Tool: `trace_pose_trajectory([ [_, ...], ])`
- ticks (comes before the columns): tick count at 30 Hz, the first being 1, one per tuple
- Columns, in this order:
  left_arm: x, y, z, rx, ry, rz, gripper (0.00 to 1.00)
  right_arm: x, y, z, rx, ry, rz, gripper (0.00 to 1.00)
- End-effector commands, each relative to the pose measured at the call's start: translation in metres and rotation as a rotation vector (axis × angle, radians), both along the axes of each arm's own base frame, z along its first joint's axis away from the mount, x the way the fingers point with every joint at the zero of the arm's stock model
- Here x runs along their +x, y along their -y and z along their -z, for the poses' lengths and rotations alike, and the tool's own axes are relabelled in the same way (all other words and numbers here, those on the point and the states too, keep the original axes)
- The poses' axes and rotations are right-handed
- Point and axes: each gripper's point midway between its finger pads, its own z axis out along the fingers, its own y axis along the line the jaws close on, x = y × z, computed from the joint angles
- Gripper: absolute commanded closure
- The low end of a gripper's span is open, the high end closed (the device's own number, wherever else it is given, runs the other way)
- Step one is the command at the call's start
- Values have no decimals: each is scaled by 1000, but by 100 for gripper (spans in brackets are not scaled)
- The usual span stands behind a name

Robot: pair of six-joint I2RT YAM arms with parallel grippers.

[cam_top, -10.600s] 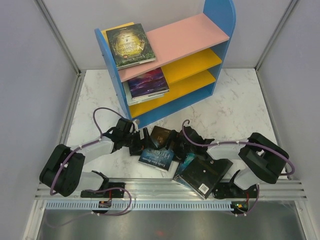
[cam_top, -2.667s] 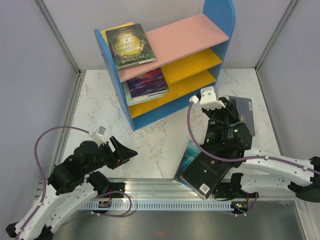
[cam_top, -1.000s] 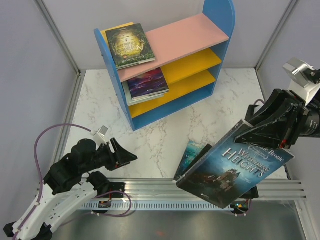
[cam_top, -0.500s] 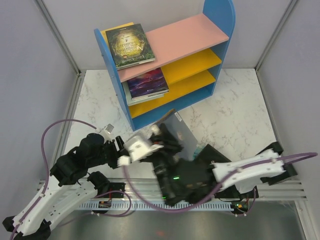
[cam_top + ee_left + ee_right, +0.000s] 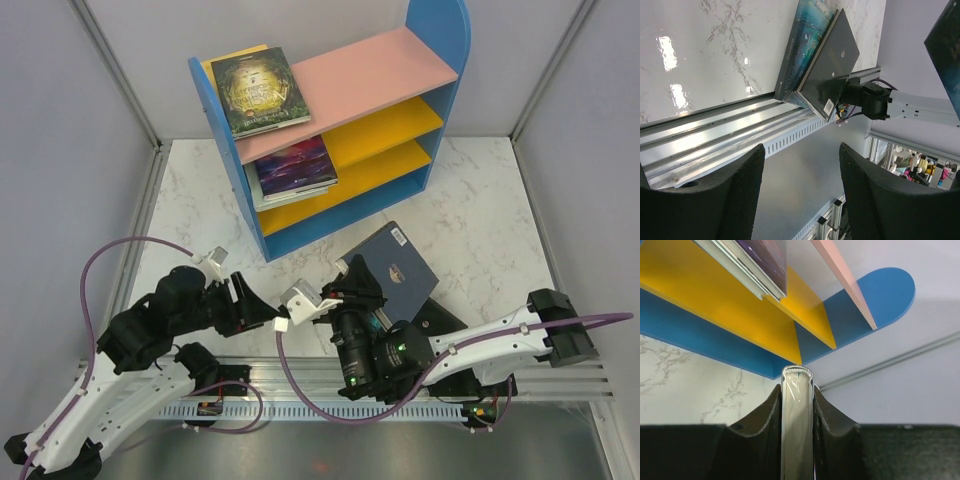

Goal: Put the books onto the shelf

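Observation:
The shelf (image 5: 340,80) stands at the back, with a dark green book (image 5: 258,90) lying on a yellow one (image 5: 236,52) on its pink top and a purple galaxy book (image 5: 295,165) on a yellow board. My right gripper (image 5: 362,287) is shut on a dark blue book (image 5: 400,265), held tilted above the table in front of the shelf. In the right wrist view the book's edge (image 5: 796,430) is pinched between the jaws, pointing at the shelf (image 5: 715,305). My left gripper (image 5: 258,312) hovers open and empty at the left. A teal book (image 5: 807,45) and a black book (image 5: 832,60) lie at the table's near edge.
Grey walls enclose the marble table (image 5: 200,200) on three sides. A metal rail (image 5: 300,385) runs along the near edge by the arm bases. The right arm's forearm (image 5: 490,340) stretches over the black book (image 5: 440,318).
The right arm swung in from high on the right to the middle, and the dark blue book now tilts toward the shelf's front. The left arm has risen.

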Motion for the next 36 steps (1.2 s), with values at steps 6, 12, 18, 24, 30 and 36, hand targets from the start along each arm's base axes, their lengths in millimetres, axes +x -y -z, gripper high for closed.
trace_pose_trajectory([
  [6,-3,0,-10,-36,46,18,36,-8,46,-44,471,-447,66,78],
  [12,-6,-2,-11,-61,45,1,36,-10,41,3,98,-370,76,2],
  [18,-11,-7,-16,-97,55,-19,36,-3,104,-22,547,-467,60,2],
  [24,-13,-8,-11,-116,36,-34,36,-22,105,-21,670,-540,-42,2],
  [30,-11,-5,-14,-104,28,-25,36,-30,137,10,1185,-800,-115,2],
  [36,-8,-1,-9,-110,20,-24,36,-71,130,65,1265,-1250,-374,2],
])
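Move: The right hand points forward high over the table and already holds the Wuthering Heights book, back cover up. The black book on the pile lies about 11 cm to its right, 1 cm back and some 34 cm below. The teal book under the black one is about 4 cm right, 1 cm ahead and 35 cm below, and the purple book on the shelf is some 30 cm ahead, 17 cm left and 10 cm lower. From the left hand, the black book is roughly 35 cm right, 4 cm ahead and 19 cm below. The right hand jerks straight up about 9 cm over the pile, and near the top of that rise its fingers spring from a narrow grip to wide open, letting go of the Wuthering Heights book well above the black book. Open and empty, it dips some 4 cm, then swings about 11 cm to the right, away from the shelf, rising again before it sinks to its starting height, while the wrist rolls strongly left side up, tips fingers down and turns counter-clockwise. ##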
